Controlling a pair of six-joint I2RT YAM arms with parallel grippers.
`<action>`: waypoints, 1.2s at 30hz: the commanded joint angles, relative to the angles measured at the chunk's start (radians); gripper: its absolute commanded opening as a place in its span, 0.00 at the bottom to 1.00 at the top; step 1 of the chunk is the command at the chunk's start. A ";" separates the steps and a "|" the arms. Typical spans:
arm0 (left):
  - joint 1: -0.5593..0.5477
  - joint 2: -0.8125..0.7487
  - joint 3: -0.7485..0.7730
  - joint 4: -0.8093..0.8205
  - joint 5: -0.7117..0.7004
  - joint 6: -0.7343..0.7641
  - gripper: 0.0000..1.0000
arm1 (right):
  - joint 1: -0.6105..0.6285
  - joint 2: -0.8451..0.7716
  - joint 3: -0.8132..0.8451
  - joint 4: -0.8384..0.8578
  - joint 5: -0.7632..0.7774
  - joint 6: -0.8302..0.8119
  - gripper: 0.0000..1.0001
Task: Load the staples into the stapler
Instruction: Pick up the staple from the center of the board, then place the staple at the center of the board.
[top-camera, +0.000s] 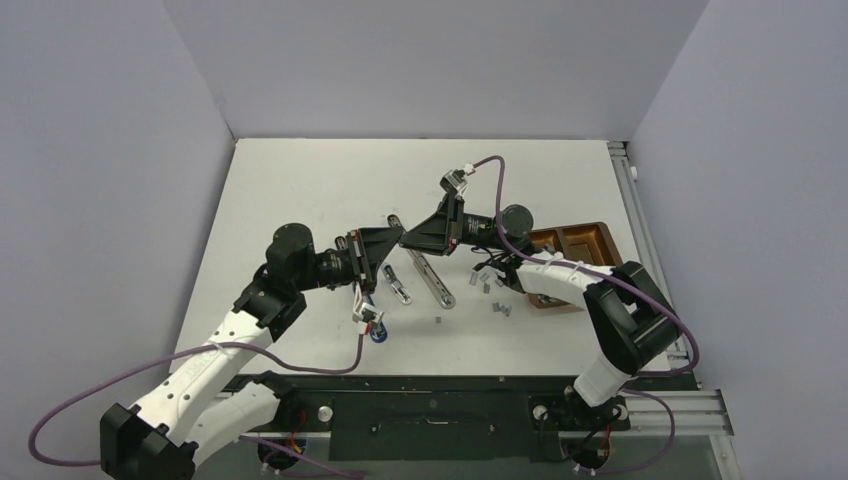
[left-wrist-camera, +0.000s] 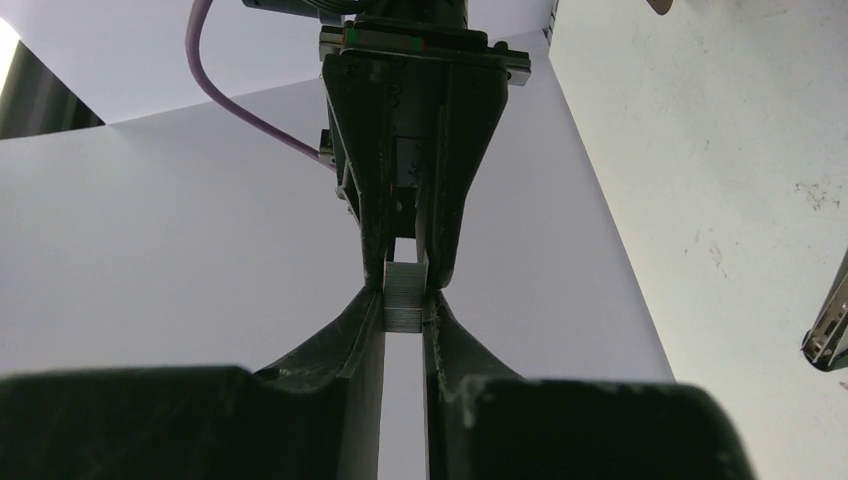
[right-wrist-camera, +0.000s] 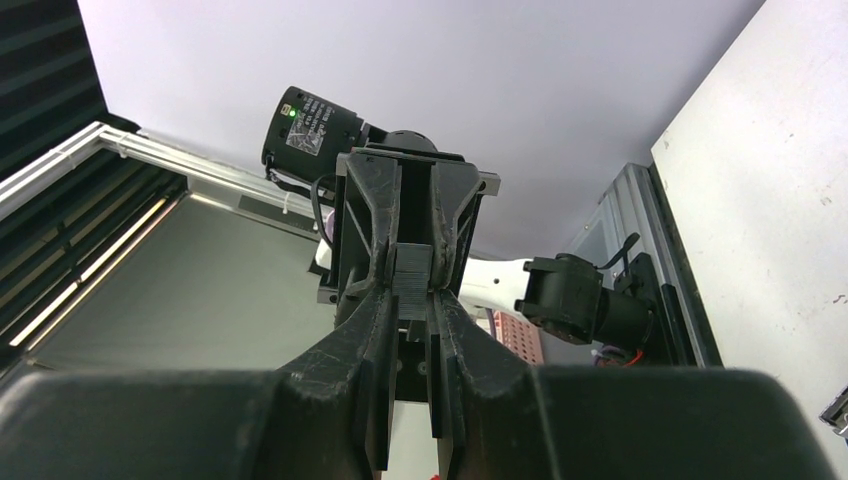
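Note:
My two grippers meet tip to tip in the air above the table's middle. The left gripper (top-camera: 396, 242) (left-wrist-camera: 405, 312) and the right gripper (top-camera: 407, 237) (right-wrist-camera: 411, 305) are both shut on one short silvery strip of the staples (left-wrist-camera: 405, 295) (right-wrist-camera: 410, 282), each pinching an end of it. The stapler (top-camera: 431, 277) lies opened out flat on the table below them, a shorter metal piece (top-camera: 397, 284) beside it. Its tip shows at the right edge of the left wrist view (left-wrist-camera: 828, 330). Several loose staple strips (top-camera: 492, 283) lie scattered to the stapler's right.
A brown two-compartment tray (top-camera: 577, 248) stands at the right, behind the right arm. One single strip (top-camera: 438, 320) lies nearer the front edge. A metal rail (top-camera: 632, 190) runs along the table's right edge.

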 joint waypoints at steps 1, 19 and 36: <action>-0.006 -0.017 0.006 -0.018 0.034 0.012 0.01 | 0.002 0.016 0.014 0.086 0.039 0.004 0.15; -0.111 0.195 0.139 -0.687 -0.025 0.429 0.01 | -0.220 -0.295 0.131 -1.216 0.306 -0.789 0.53; -0.417 0.671 0.287 -0.799 -0.523 0.483 0.00 | -0.283 -0.369 0.100 -1.410 0.451 -0.841 0.51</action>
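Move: Between the fingertips of both hands, high above the board, a staple strip is already held. From the left hand, the lone staple beside which it is taken lies about 2 cm back, 6 cm right and 30 cm below; the small stapler is some 7 cm ahead and 3 left, the long grey stapler 13 ahead and 2 right. From the right hand, the loose staples lie roughly 5 cm ahead, 17 right, the tray 13 ahead, 39 right, both about 30 below. Opening to about half, the right fingers let go of the staple strip; that hand leaves the left one, first forward and right, then right and down, some 18 cm in all, its fingers tipping down. The left keeps its pinch and carries the strip about 25 cm down and 6 cm back towards the lone staple, turning from sideways to nearly straight down. ##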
